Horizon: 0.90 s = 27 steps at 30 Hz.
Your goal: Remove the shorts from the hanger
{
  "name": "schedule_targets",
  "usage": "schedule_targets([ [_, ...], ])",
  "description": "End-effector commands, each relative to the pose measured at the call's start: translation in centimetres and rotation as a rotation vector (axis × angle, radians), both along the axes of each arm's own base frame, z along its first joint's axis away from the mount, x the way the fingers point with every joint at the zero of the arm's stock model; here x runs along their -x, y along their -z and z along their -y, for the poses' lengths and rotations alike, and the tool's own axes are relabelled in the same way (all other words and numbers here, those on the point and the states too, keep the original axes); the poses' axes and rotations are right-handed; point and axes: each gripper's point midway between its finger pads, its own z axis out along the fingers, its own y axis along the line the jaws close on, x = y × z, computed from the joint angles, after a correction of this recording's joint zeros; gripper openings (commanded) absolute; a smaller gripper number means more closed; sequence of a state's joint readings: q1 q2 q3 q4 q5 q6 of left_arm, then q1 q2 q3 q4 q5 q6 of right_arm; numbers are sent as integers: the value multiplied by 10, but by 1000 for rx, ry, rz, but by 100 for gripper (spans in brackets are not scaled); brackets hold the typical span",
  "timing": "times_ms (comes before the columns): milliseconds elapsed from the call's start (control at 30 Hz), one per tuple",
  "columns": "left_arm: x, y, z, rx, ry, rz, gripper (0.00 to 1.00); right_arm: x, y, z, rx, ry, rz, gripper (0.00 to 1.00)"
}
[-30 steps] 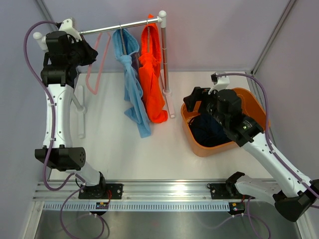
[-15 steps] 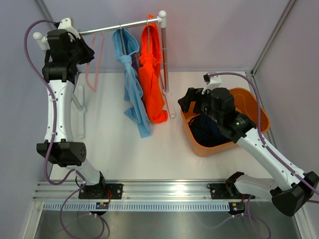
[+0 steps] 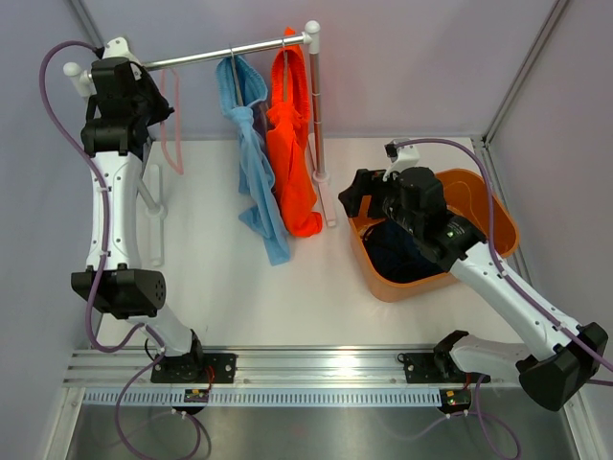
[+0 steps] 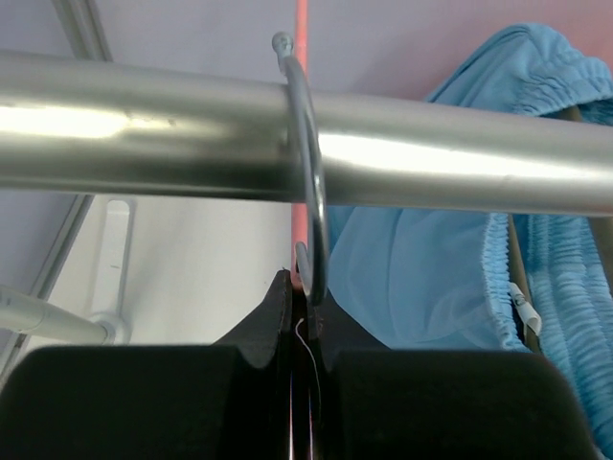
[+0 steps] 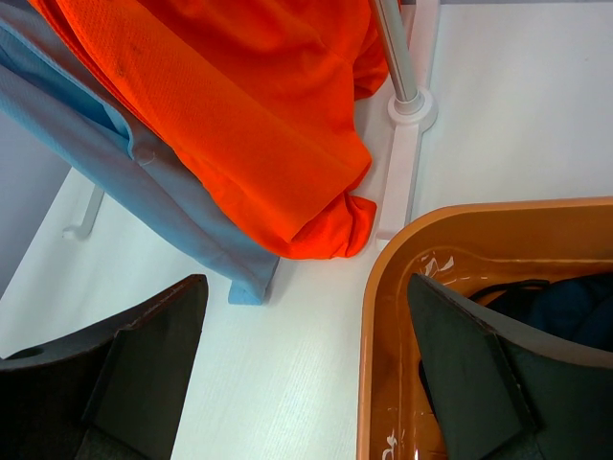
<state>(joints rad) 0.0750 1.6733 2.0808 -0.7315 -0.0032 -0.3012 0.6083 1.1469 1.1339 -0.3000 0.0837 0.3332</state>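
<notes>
Light blue shorts point(image 3: 255, 168) and orange shorts point(image 3: 292, 158) hang on hangers from the metal rod point(image 3: 206, 55). Dark navy shorts point(image 3: 397, 251) lie in the orange basket point(image 3: 498, 225). My left gripper point(image 3: 153, 91) is up at the rod's left end, shut on the neck of an empty pink hanger point(image 3: 173, 134). The left wrist view shows its metal hook point(image 4: 313, 182) over the rod and the gripper point(image 4: 305, 287) pinching just below it. My right gripper point(image 3: 362, 196) is open over the basket's left rim point(image 5: 383, 316), to the right of the orange shorts point(image 5: 239, 96) and the light blue shorts point(image 5: 144, 192).
The rack's white right post point(image 3: 314, 105) and its foot point(image 5: 410, 105) stand between the hanging shorts and the basket. The rack's left leg point(image 3: 153, 211) runs down the table beside my left arm. Booth walls close in on both sides.
My left gripper has slid the empty pink hanger leftward along the rod. My right gripper has moved left from above the basket toward the rack, still open.
</notes>
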Motion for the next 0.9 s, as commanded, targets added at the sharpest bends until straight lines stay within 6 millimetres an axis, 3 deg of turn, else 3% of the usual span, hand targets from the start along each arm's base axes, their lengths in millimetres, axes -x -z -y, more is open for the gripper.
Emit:
schedule_targets([
  [0,12,-27,-17,-4,-98,61,6,-1,-14,-5,-36,-19,33,94],
  [333,26,-19,-22,-33,-125,34,13,1,-14,-10,-52,-43,27,94],
  [633,32,-15,-23,-29,-131,28,31,3,-14,-10,-53,-51,25,94],
  [733,36,-18,-23,-31,-134,34,39,4,-14,-10,-50,-53,26,94],
  [867,49,-32,-25,-46,-164,73,42,4,-13,-10,-49,-55,25,94],
])
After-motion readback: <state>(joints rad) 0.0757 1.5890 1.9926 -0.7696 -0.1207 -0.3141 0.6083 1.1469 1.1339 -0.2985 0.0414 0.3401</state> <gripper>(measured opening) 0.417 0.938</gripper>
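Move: The left hand pinches the empty pink hanger just below its hook, already over the rail; that spot of rail lies roughly 6 cm above the hand and 3 cm ahead. The blue shorts hang about 16 cm to the right and 12 cm lower, about level fore-and-aft; the rail's left end is some 17 cm left, 2 cm ahead, 6 cm up. From the right hand, the hook's spot lies some 20 cm ahead, 42 cm left, 18 cm up. Leftwards along under the rail at first, then mainly back towards the base, the left hand eases off by about 3 cm back and 2 cm left, sinking slightly near the end and turning a few degrees counter-clockwise. Its fingers open to not quite half, slowly then faster, letting go of the pink hanger, whose bars still stand between them. ##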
